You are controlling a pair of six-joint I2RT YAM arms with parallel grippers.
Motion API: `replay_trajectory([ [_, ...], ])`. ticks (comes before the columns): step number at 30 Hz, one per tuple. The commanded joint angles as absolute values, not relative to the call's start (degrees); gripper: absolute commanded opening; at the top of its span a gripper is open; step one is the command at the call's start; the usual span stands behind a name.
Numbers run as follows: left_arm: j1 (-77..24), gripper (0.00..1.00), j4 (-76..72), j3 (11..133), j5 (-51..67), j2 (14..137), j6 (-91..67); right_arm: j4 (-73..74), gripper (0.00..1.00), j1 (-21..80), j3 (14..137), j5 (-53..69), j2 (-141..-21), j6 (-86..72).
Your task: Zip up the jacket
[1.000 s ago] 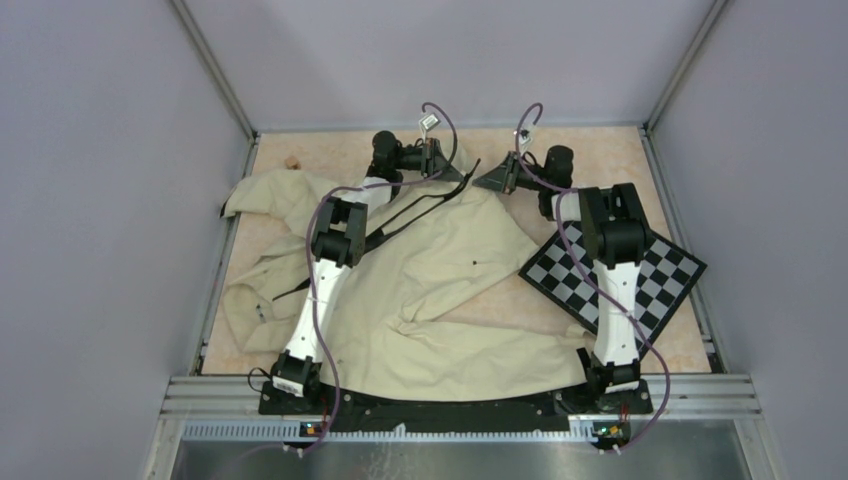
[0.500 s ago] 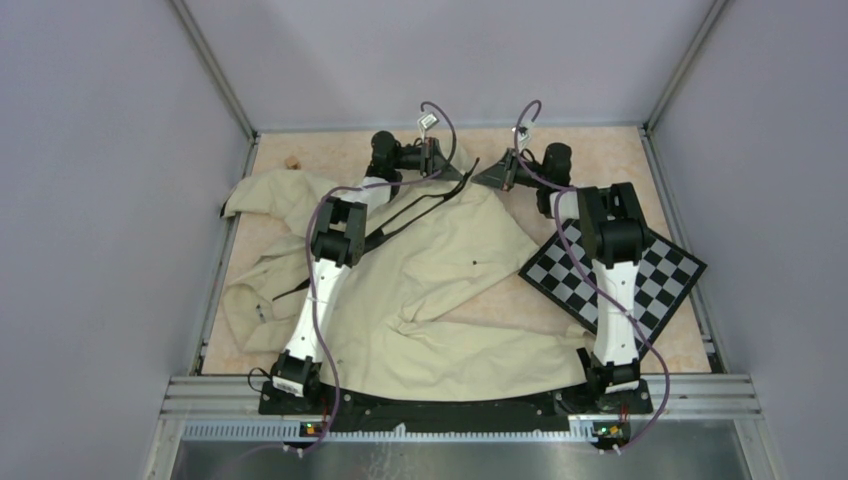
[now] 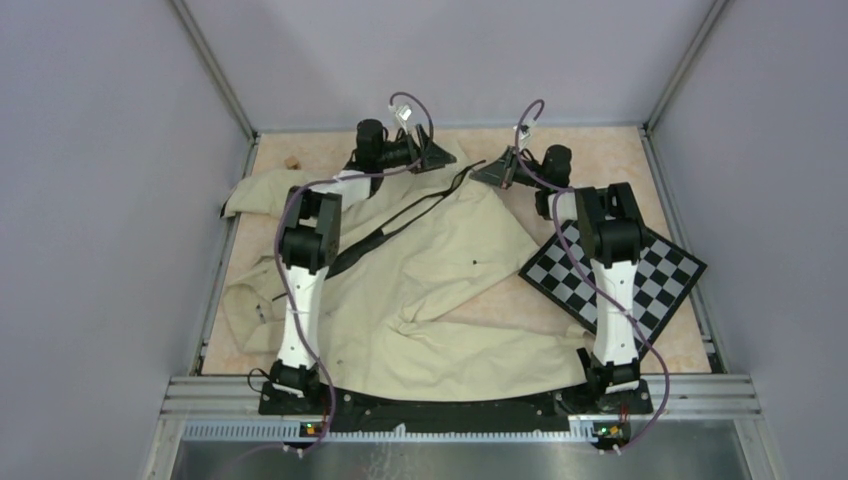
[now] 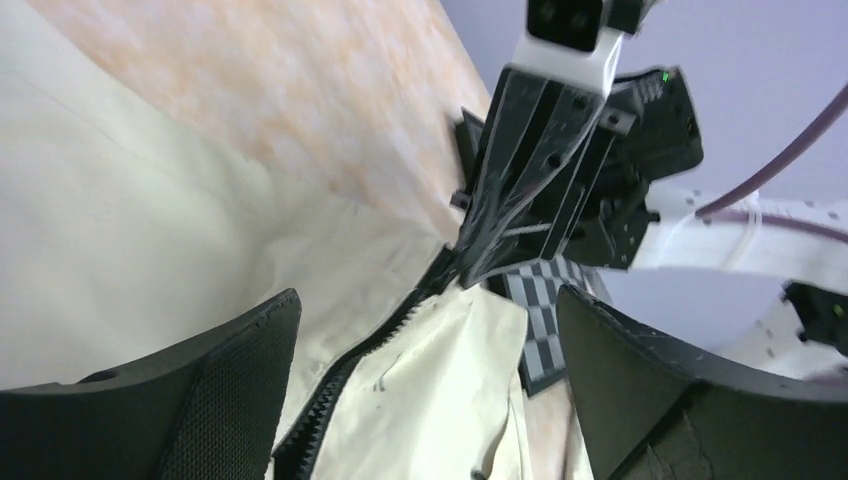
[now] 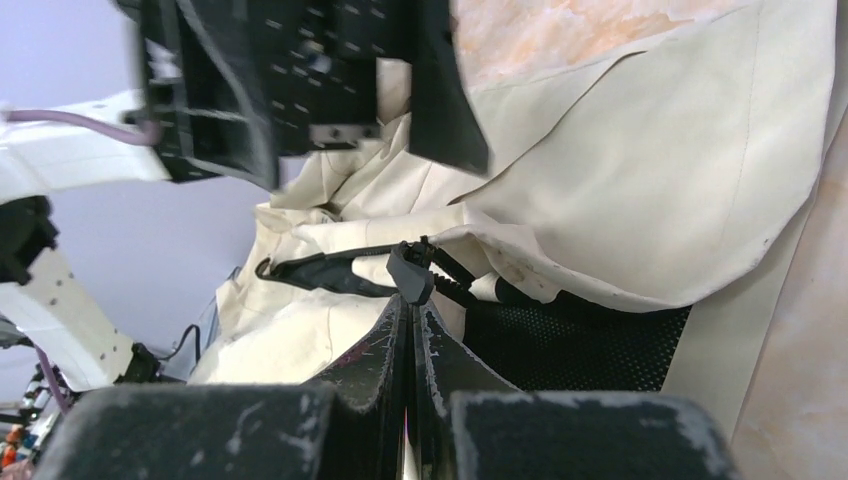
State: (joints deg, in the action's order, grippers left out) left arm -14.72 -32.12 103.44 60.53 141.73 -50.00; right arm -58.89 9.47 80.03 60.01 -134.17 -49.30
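Observation:
The cream jacket (image 3: pixel 440 290) lies wrinkled across the table, its black zipper (image 3: pixel 400 215) running diagonally toward the far middle. My right gripper (image 3: pixel 476 177) is shut at the zipper's far end. In the right wrist view its fingertips (image 5: pixel 412 305) pinch the grey zipper pull (image 5: pixel 410 272). My left gripper (image 3: pixel 438 157) hovers just left of it, open and holding nothing. In the left wrist view its two fingers (image 4: pixel 240 385) stand wide apart above the zipper teeth (image 4: pixel 345 395) and cream fabric. The right gripper's tip (image 4: pixel 470 268) shows ahead of them.
A black-and-white checkerboard (image 3: pixel 615 275) lies at the right, partly under the right arm and the jacket's edge. A small tan object (image 3: pixel 292 160) sits at the far left corner. Grey walls enclose the table; a metal rail (image 3: pixel 460 390) runs along the front.
My left gripper has opened, let go of the jacket by the zipper's end and drawn back to the left, its arm swinging left. The right gripper stays shut at the zipper's end.

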Motion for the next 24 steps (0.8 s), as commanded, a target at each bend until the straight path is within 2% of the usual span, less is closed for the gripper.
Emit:
replay_trajectory([
  [1,-15.8,0.99,-22.3,95.5,40.1,127.0,-35.5,-64.3,0.0,10.0,80.6,59.7,-133.9,-50.5],
  [4,-19.9,0.97,-19.6,91.6,26.1,121.1,-26.9,-64.4,0.0,9.8,80.3,59.5,-133.7,-50.5],
  [7,-23.7,0.89,-20.5,92.1,17.1,119.8,-18.6,-65.2,0.0,9.6,79.8,59.5,-133.8,-51.1],
  [12,-25.4,0.69,-18.3,100.6,26.5,124.5,-9.4,-67.7,0.0,9.1,79.0,60.1,-133.7,-52.6],
  [18,-25.1,0.54,-13.3,107.5,35.9,129.1,-2.6,-70.3,0.0,8.8,79.1,60.6,-134.2,-54.4],
  [22,-24.8,0.48,-8.9,111.1,39.4,131.4,-0.5,-70.6,0.0,8.8,79.1,60.9,-134.2,-54.5],
  [24,-24.7,0.5,-5.9,112.7,41.8,132.5,1.8,-70.4,0.0,8.8,79.2,60.9,-134.3,-54.3],
])
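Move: About 6 cm to the right of the left hand, 3 cm back and slightly lower sits the bottom end of the black zip, held up in the right fingers. The jacket's far corner lies roughly 3 cm ahead of the left hand, 2 cm to its right and 12 cm below; the black mesh flap, some 19 cm back, 16 cm left and 12 cm below. From the right hand the zip end is about 2 cm left and 1 cm ahead. Rising about 8 cm clear of the cloth, the left hand then swings right over the jacket's far end and sinks a couple of centimetres, ending above and slightly beyond the zip end, beside the right gripper. It rolls some 45 degrees clockwise as seen along its own fingers, which turn a little forward and narrow from wide open to half open. The right fingers keep their pinch on the zip end and lift barely a centimetre. ##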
